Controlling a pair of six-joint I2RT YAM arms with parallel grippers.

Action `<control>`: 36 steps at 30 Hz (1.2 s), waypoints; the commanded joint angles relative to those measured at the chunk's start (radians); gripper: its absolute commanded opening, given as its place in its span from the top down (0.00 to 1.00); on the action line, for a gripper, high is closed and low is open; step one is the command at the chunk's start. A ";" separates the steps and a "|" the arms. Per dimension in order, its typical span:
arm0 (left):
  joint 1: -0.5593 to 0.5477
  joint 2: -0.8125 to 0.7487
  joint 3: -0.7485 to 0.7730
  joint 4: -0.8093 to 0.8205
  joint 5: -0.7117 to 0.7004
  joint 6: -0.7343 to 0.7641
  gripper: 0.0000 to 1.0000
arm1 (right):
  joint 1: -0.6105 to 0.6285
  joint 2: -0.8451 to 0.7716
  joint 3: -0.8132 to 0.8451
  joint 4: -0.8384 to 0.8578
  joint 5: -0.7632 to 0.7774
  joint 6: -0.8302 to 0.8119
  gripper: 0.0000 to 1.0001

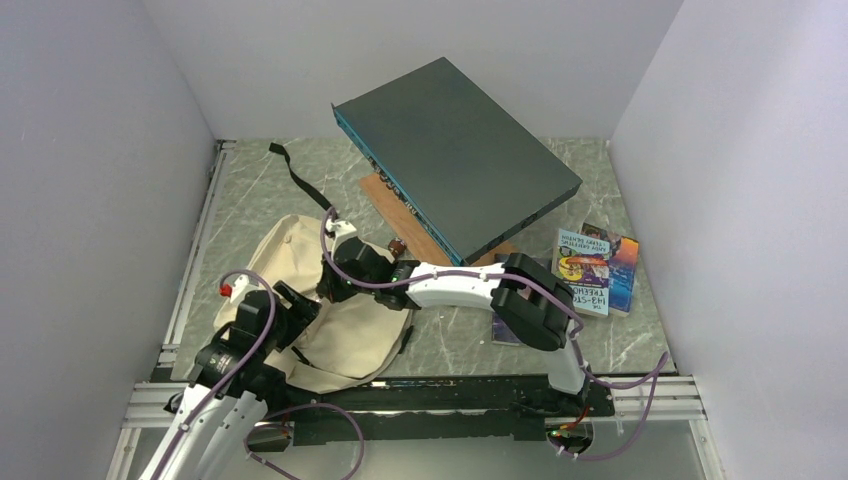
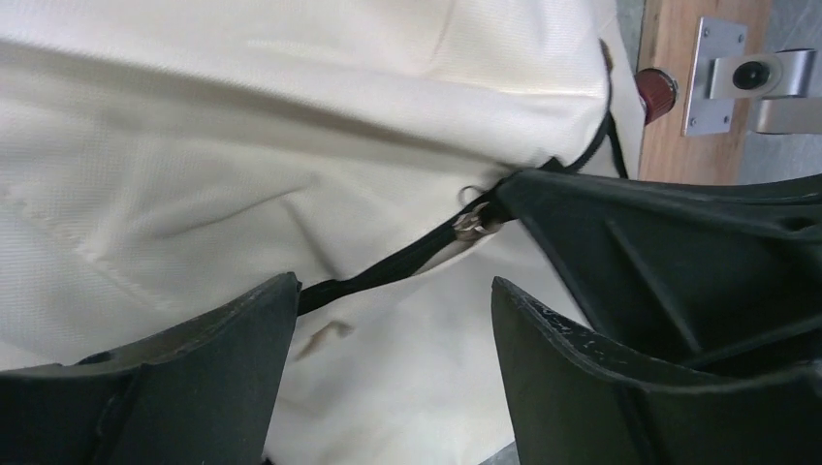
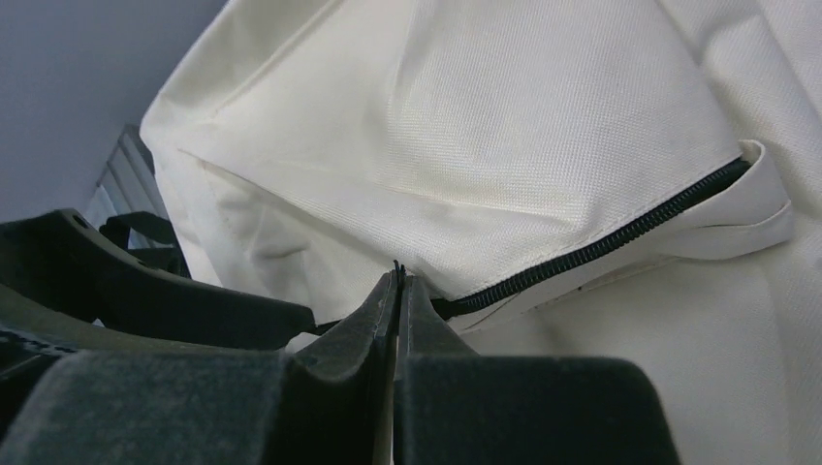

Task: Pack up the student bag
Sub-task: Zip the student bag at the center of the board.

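Note:
The student bag (image 1: 345,335), cream canvas with black zips, lies flat at the near left of the table. My right gripper (image 3: 397,276) reaches across to it and is shut on a thin black zipper pull at the end of a zip (image 3: 601,237). In the left wrist view the metal slider (image 2: 472,225) shows at the tip of the right gripper's dark fingers (image 2: 620,242). My left gripper (image 2: 393,310) hovers open just over the bag's fabric (image 2: 291,145), with the black zip line running past its left finger (image 2: 242,329). Nothing is between its fingers.
A big dark grey flat box (image 1: 460,150) leans on a wooden board (image 1: 400,215) behind the bag. Some books (image 1: 595,268) lie at the right. A black strap (image 1: 300,180) trails toward the back. A red-capped item (image 2: 659,89) sits by the board.

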 commanded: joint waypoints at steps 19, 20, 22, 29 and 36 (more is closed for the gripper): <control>-0.002 0.135 -0.002 -0.030 -0.076 0.033 0.85 | -0.029 -0.104 0.065 0.065 0.144 -0.163 1.00; -0.002 0.130 -0.002 -0.033 -0.081 0.031 0.91 | -0.029 -0.110 0.070 0.057 0.167 -0.182 1.00; -0.002 0.123 0.002 -0.049 -0.090 0.017 1.00 | -0.030 -0.118 0.088 0.031 0.205 -0.213 1.00; -0.002 0.068 0.017 -0.131 -0.136 -0.067 1.00 | -0.069 -0.128 0.123 -0.017 0.293 -0.265 1.00; -0.008 0.041 0.030 -0.197 -0.176 -0.136 1.00 | -0.130 -0.117 0.145 -0.041 0.358 -0.322 1.00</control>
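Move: The left hand's open fingers are over the near stretch of the student bag's zip; the seam to pinch lies about 2 cm below and 1 cm left. The zip pull, already held by the right hand, is about 5 cm ahead and 3 cm right of the left hand, at nearly its height. From the right hand, the zip's far end is roughly 10 cm ahead, 2 cm right and about 1 cm above; the copper fitting is some 8 cm ahead, 14 cm right and 7 cm below. The left hand eases back slightly, sinks about 2.5 cm onto the bag and shuts its open fingers, pinching the seam at the zip's near end, then keeps that pinch while rising about 1.5 cm. Still gripping the pull, the right hand lifts about 1 cm and pauses, then once the left has closed draws the pull away along the zip towards its far end, ending about 6 cm forward, 3 cm right and 3 cm up while its wrist turns some 15–20 degrees. ##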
